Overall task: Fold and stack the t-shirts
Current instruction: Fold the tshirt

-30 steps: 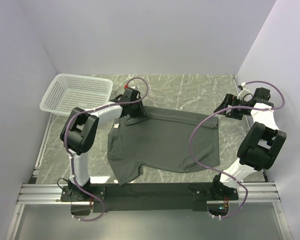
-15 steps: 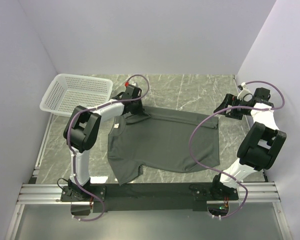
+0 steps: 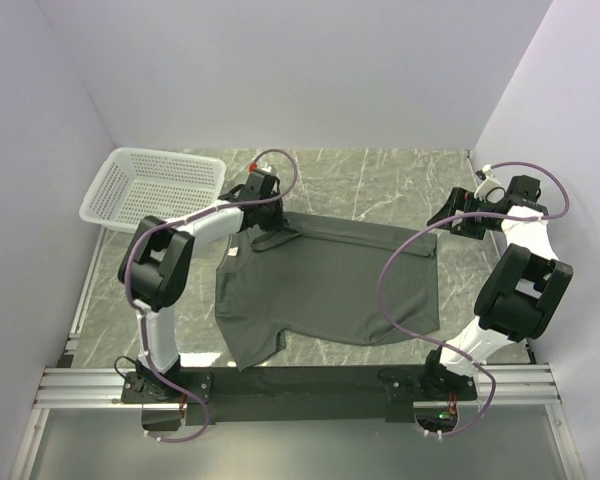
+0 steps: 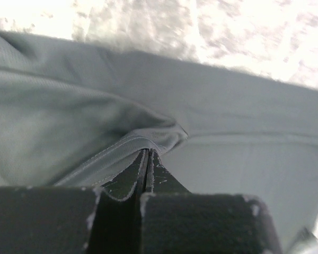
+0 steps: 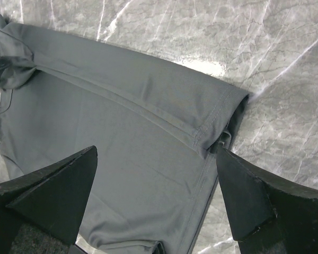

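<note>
A dark grey-green t-shirt point(image 3: 330, 285) lies spread flat on the marble table, neck to the left. My left gripper point(image 3: 272, 228) sits at its far left sleeve. In the left wrist view the jaws point(image 4: 148, 154) are pressed together with the stitched sleeve hem point(image 4: 122, 153) pinched at their tips, and the cloth bunches up around them. My right gripper point(image 3: 444, 221) hovers over the shirt's far right corner. Its fingers point(image 5: 53, 190) stand wide apart, and nothing is between them but the t-shirt's hem corner point(image 5: 217, 116) below.
A white mesh basket point(image 3: 150, 185) stands tilted at the far left, close to the left arm. White walls close in the table at the back and on both sides. The right arm's cable point(image 3: 395, 270) loops over the shirt's right part.
My left gripper has closed on the sleeve hem and shifted slightly toward the far side. The right arm and the rest of the shirt have not moved.
</note>
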Controlling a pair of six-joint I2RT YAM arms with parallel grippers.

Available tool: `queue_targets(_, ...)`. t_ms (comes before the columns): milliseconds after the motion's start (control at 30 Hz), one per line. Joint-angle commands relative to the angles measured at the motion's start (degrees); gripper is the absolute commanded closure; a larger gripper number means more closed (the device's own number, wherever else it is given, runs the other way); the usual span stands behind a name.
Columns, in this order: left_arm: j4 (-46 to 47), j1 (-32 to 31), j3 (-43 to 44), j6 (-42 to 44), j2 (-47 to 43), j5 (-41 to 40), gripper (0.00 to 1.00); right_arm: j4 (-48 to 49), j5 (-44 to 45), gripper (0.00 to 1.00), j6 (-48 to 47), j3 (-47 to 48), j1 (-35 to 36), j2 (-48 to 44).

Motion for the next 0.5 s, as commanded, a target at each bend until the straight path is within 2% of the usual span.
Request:
queue_targets(0, 0.7, 0.2, -1.7, -0.1, -7.2, 4.3, 0.99, 1.3, -1.1, 0.01, -0.5, -0.3, -0.3, -2.7)
queue_targets(167, -0.9, 0.1, -4.6, -0.4, -11.5, 7.1, 0.99, 1.3, -1.2, 0.01, -0.5, -0.3, -0.3, -2.6)
queue_targets(367, -2.6, 0.1, -7.1, 0.9, -10.8, 9.2, 0.99, 1.2, -1.3, 0.01, -0.6, -0.3, -0.4, -2.7)
queue_targets(433, -2.4, 0.1, -8.1, 1.0, -10.1, 10.6, 0.97, 1.0, -1.2, 0.01, -0.6, -0.3, -0.4, -2.8)
queue_targets(467, -2.4, 0.1, -8.2, 1.3, -9.7, 11.0, 0.91, 1.0, -1.2, 0.01, -0.6, -0.3, -0.4, -2.8)
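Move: The left fingers already pinch the folded-over strip of the t-shirt just above the table; the shirt patch it is drawn towards lies about 5 cm back, straight behind and 1 cm lower. The white label is some 11 cm left and 6 cm back, the basket about 30 cm left and 7 cm ahead. From the right hand, that patch is roughly 41 cm left, 4 cm back and 8 cm below. The left hand, still pinching the strip's edge, draws it back some 5 cm, rising about 5 then dipping 2. ##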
